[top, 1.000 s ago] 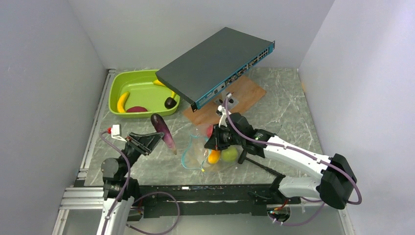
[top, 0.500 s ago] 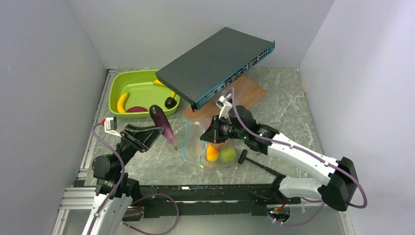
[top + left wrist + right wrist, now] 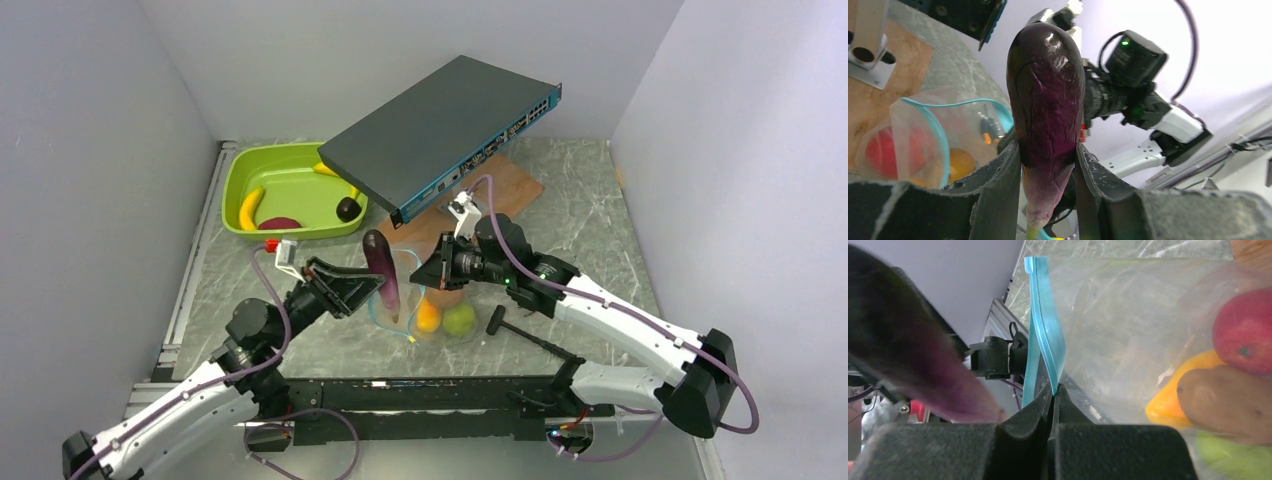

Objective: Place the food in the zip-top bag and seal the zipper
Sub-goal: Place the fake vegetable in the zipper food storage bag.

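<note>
My left gripper (image 3: 372, 288) is shut on the purple eggplant (image 3: 384, 270), which it holds upright just left of the clear zip-top bag's (image 3: 440, 300) open mouth; the eggplant fills the left wrist view (image 3: 1047, 110). My right gripper (image 3: 432, 272) is shut on the teal zipper strip (image 3: 1045, 347) and holds the bag's mouth up and open. Inside the bag lie an orange (image 3: 428, 315), a green apple (image 3: 460, 319), a red apple (image 3: 1245, 330) and a brown piece (image 3: 1228, 400). Yellow bananas (image 3: 250, 207) and dark-red pieces (image 3: 280, 224) lie in the lime-green tray (image 3: 300, 232).
A dark network switch (image 3: 445, 130) leans tilted over a wooden board (image 3: 500, 195) behind the bag. A black tool (image 3: 520, 330) lies on the marble table right of the bag. Grey walls close in left, right and back.
My left arm has carried the eggplant a little way rightward, closer to the bag's mouth. My right gripper has lifted the bag's mouth edge slightly up and back.
</note>
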`<action>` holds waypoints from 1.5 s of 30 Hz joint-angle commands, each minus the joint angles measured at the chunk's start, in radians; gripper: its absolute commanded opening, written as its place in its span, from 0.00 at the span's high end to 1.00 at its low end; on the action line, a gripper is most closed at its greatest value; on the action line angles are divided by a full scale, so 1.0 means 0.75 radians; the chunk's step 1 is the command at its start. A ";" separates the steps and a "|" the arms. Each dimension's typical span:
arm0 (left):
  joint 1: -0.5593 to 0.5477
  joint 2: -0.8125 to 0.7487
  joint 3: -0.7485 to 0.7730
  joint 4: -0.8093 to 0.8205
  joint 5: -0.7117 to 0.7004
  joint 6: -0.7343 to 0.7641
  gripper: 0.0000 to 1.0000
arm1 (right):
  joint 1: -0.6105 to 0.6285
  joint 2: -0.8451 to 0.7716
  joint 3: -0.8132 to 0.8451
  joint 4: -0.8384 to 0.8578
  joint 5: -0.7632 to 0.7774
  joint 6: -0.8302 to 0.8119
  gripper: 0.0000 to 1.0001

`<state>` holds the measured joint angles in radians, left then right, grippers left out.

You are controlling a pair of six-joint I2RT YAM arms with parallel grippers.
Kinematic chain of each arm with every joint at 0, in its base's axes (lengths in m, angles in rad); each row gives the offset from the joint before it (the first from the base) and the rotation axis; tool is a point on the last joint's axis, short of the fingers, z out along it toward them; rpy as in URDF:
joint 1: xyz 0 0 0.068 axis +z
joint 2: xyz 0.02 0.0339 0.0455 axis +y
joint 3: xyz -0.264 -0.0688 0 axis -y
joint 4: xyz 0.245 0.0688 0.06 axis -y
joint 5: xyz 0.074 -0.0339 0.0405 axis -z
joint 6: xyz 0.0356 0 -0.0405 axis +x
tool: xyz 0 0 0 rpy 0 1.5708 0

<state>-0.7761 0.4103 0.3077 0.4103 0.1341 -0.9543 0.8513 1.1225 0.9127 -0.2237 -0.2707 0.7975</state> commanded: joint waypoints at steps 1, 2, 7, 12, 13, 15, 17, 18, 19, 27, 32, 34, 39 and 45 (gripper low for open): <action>-0.130 0.135 0.017 0.088 -0.274 0.174 1.00 | -0.003 -0.074 0.047 0.024 0.012 0.018 1.00; -0.155 0.162 0.025 0.095 -0.310 0.189 1.00 | -0.004 -0.078 0.049 0.019 0.016 0.012 1.00; -0.308 0.225 -0.030 0.249 -0.536 0.244 1.00 | -0.006 -0.092 0.045 0.009 0.017 0.003 1.00; -0.350 0.291 -0.016 0.207 -0.535 0.190 1.00 | -0.008 -0.114 0.029 0.006 0.038 -0.009 1.00; -0.351 0.300 -0.007 0.178 -0.523 0.170 1.00 | -0.007 -0.116 0.027 0.006 0.042 -0.013 1.00; -0.356 0.304 -0.010 0.135 -0.509 0.127 1.00 | -0.010 -0.121 0.024 0.008 0.047 -0.015 1.00; -0.362 0.290 -0.040 0.146 -0.510 0.075 1.00 | -0.011 -0.127 0.020 0.016 0.047 -0.016 1.00; -0.363 0.277 -0.057 0.159 -0.506 0.045 1.00 | -0.012 -0.128 0.020 0.019 0.046 -0.015 1.00; -0.363 0.268 -0.069 0.166 -0.504 0.018 1.00 | -0.012 -0.127 0.021 0.022 0.044 -0.018 1.00; -0.363 0.232 -0.005 -0.081 -0.476 -0.119 0.87 | -0.013 -0.107 0.009 0.040 0.021 -0.020 1.00; -0.362 0.252 0.032 -0.125 -0.432 -0.147 0.77 | -0.014 -0.111 0.000 0.044 0.024 -0.020 1.00; -0.362 0.263 0.039 -0.136 -0.423 -0.155 0.73 | -0.015 -0.111 0.001 0.043 0.026 -0.022 1.00; -0.363 0.257 0.055 -0.159 -0.402 -0.139 0.42 | -0.015 -0.112 -0.007 0.044 0.026 -0.021 1.00; -0.362 0.213 0.141 -0.309 -0.403 -0.072 0.18 | -0.017 -0.114 -0.014 0.043 0.028 -0.026 1.00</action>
<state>-1.0443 0.5991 0.3237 0.2459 -0.1791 -1.0519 0.8448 1.0561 0.9058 -0.2382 -0.2447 0.7891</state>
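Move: Just to the right of the left hand, which already holds the eggplant, the bag's open mouth is about 4 cm right, level in reach and some 8 cm below. Inside the bag, all roughly 18 cm below that hand, the orange piece lies 10 cm right and level with it, the potato 14 cm right and 4 cm farther out, the green piece 17 cm right. From the right hand, the mouth's middle is 4 cm left and 5 cm below. Lowering the eggplant narrow end first into the bag's mouth, the left hand sinks about 8 cm and shifts 4 cm right, quickly at first, then mostly straight down while its raised fingers tip down some 20 degrees to nearly level. Only at the end do the fingers spread and let go. The right hand keeps its pinch on the zipper rim, raising it a centimetre or two. ##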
